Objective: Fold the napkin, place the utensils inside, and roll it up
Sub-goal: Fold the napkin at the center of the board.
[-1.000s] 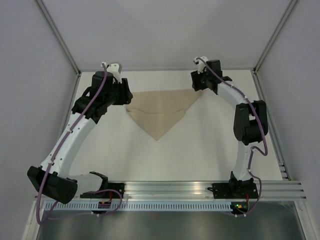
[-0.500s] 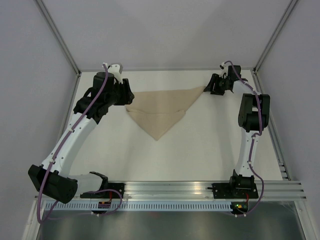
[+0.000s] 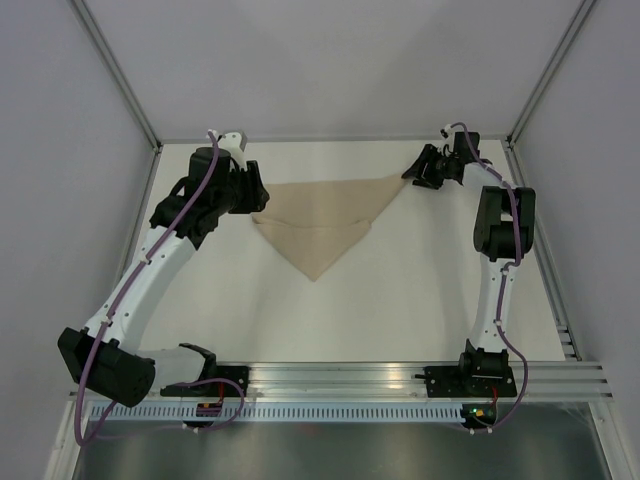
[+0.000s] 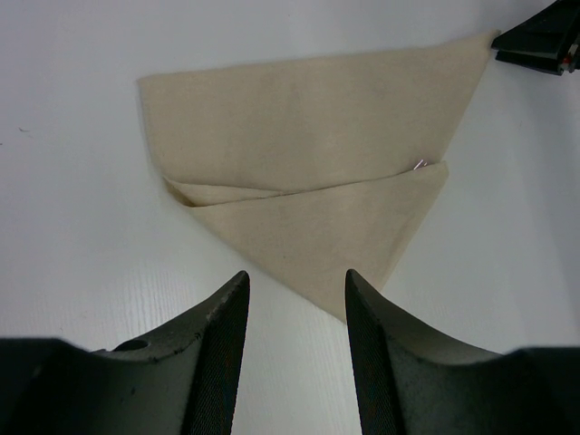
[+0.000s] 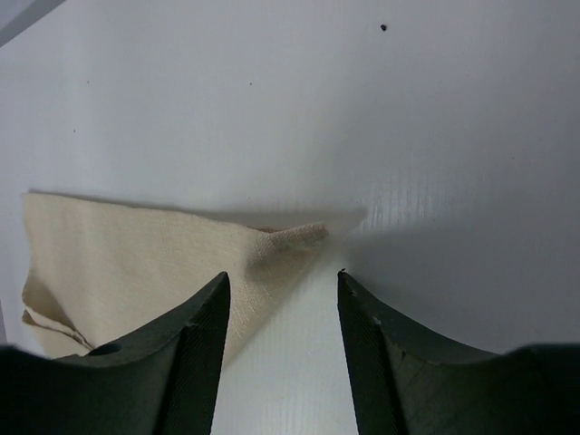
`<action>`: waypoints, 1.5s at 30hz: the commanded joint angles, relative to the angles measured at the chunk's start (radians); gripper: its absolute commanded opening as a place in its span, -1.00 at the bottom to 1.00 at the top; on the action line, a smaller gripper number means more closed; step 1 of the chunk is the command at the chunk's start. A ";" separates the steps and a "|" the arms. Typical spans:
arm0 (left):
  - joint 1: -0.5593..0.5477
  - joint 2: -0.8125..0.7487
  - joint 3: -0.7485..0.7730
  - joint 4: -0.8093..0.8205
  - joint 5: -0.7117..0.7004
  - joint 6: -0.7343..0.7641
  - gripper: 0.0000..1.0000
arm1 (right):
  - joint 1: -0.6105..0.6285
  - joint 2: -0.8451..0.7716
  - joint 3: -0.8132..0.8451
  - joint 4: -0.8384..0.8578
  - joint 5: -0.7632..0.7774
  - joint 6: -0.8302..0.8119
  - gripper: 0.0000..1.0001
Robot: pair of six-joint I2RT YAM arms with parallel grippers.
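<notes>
The beige napkin (image 3: pixel 320 215) lies folded into a downward-pointing triangle with a smaller flap over its lower half, at the back middle of the table. My left gripper (image 3: pixel 257 192) hovers open at its left end. In the left wrist view the left gripper (image 4: pixel 295 276) has bare table and the napkin (image 4: pixel 308 145) tip between its fingers. A tiny silver speck (image 4: pixel 419 165) shows at the fold line; the utensils are otherwise hidden. My right gripper (image 3: pixel 411 172) stands open at the right corner. The right gripper (image 5: pixel 283 277) frames the slightly raised napkin corner (image 5: pixel 304 236) without touching it.
The white table (image 3: pixel 420 290) is bounded by grey walls and aluminium posts (image 3: pixel 125 85) at the back corners. A metal rail (image 3: pixel 350 375) with both arm bases runs along the near edge. The right gripper's black body (image 4: pixel 544 41) shows at the napkin's far corner.
My right arm has swung out to the back right, uncovering the napkin's right corner, and its gripper now points back at that corner. The left arm has barely shifted.
</notes>
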 commanded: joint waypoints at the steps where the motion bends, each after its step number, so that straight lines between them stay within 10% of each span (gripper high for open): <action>1: 0.002 -0.020 -0.001 0.011 0.012 -0.107 0.03 | 0.002 0.026 0.038 0.012 -0.001 0.085 0.11; 25: 0.002 -0.023 -0.025 0.014 0.012 -0.108 0.03 | 0.043 -0.049 0.000 0.176 -0.032 0.096 -0.98; 45: 0.002 -0.018 -0.049 0.040 0.037 -0.127 0.02 | 0.258 -0.459 -0.350 0.147 -0.020 -0.427 -0.99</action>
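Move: The napkin's far-right corner is just off the open right fingertips, about 2 cm ahead, 1 cm left and 1 cm below. The right end of its folded edge lies some 12 cm back and 12 cm left of the right hand; its near point is about 28 cm back and 27 cm left, both a few centimetres lower. From the idle left hand, that far-right corner is roughly 21 cm ahead, 43 cm right and 25 cm down. Right fingers shut on the napkin's far-right corner, then carry it about 10 cm left, rising and drawing back. ##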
